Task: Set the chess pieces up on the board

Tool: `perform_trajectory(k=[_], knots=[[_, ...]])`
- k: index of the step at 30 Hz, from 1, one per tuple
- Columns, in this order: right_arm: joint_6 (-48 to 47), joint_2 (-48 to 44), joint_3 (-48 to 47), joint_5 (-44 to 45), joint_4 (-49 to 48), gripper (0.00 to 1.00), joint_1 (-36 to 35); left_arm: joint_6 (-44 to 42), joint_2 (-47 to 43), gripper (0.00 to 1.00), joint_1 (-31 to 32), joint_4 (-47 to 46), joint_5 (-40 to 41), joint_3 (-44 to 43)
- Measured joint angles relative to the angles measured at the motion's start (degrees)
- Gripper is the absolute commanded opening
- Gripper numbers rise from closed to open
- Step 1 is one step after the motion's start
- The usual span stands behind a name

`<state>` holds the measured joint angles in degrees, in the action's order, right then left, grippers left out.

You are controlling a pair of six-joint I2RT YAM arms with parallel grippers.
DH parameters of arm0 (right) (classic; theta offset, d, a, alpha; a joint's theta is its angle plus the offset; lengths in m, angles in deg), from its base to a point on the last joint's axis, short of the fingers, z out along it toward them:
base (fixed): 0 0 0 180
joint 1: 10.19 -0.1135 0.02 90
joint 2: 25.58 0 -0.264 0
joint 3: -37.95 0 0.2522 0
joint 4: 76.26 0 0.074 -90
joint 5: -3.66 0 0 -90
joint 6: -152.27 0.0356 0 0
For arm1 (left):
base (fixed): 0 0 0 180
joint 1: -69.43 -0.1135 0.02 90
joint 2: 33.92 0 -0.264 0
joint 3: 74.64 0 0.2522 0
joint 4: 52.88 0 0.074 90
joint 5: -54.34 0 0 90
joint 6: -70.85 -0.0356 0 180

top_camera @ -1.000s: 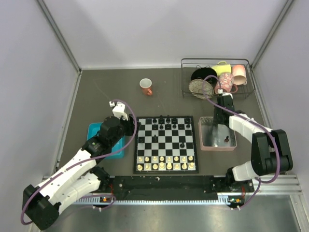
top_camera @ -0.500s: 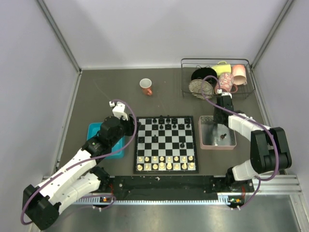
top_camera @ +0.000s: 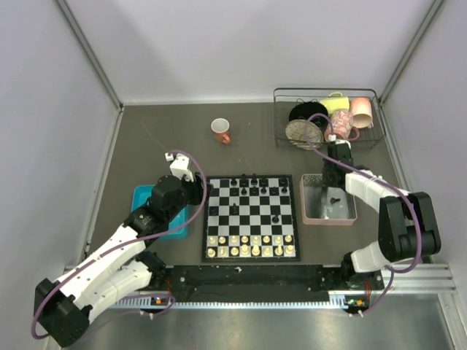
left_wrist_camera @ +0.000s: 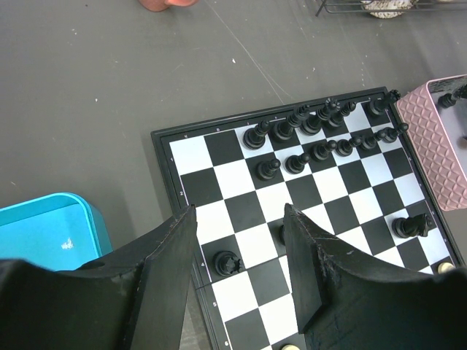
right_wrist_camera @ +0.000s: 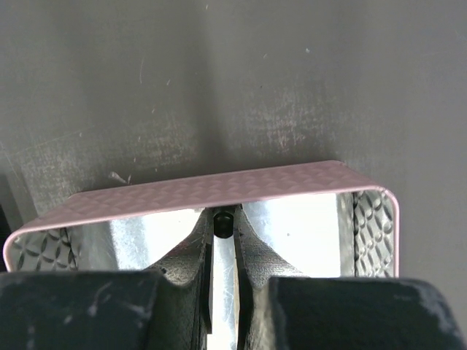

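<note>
The board lies in the middle of the table. Black chess pieces fill parts of its two far rows, and three more stand apart across the board's middle. My right gripper reaches into the pink tray, shut on a small black chess piece near the tray's far wall. From above, that gripper shows over the tray. My left gripper hangs open above the board's left edge, with a black piece on the square below and nothing held.
Cream-white pieces line the board's two near rows. A teal tray sits left of the board under the left arm. An orange cup stands at the back. A wire rack with cups and bowls fills the back right.
My right gripper's jaws have shut on the black piece in the pink tray, and it has shifted toward the tray's far wall. The left arm has not moved.
</note>
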<state>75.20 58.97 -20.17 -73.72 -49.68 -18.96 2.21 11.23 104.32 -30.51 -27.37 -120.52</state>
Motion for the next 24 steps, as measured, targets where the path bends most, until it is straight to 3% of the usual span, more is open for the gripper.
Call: perform_trajectory(k=[11, 17, 18, 24], knots=[[3.4, -7.9, 2.0, -5.3, 5.4, 0.02, 0.0, 0.0, 0.0, 0.56, 0.0, 0.0, 0.0, 0.0], [3.8, -8.5, 3.8, -6.7, 5.9, 0.23, -0.5, 0.0, 0.0, 0.56, 0.0, 0.0, 0.0, 0.0], [4.0, -8.5, 4.0, -6.8, 6.1, 0.31, -0.5, 0.0, 0.0, 0.56, 0.0, 0.0, 0.0, 0.0], [4.3, -8.7, 4.3, -6.8, 6.6, 0.4, -0.5, 0.0, 0.0, 0.56, 0.0, 0.0, 0.0, 0.2]])
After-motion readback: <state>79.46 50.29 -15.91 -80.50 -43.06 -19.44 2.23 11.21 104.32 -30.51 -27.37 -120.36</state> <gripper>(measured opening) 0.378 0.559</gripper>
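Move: The right hand grips a black pawn just inside the far wall of the pink tray. The pawn's set-down spot on the tray floor is about 4 cm back, 2 cm left and 2 cm below. A lying pawn is some 5 cm back, 3 cm right and 3 cm below; the board's far-right corner piece stands about 16 cm left and 1 cm ahead. From the left hand, that spot is roughly 43 cm right, 3 cm ahead and 15 cm down. Right hand draws the pawn back about 4 cm from the far wall, arching up, then lowers and opens. ##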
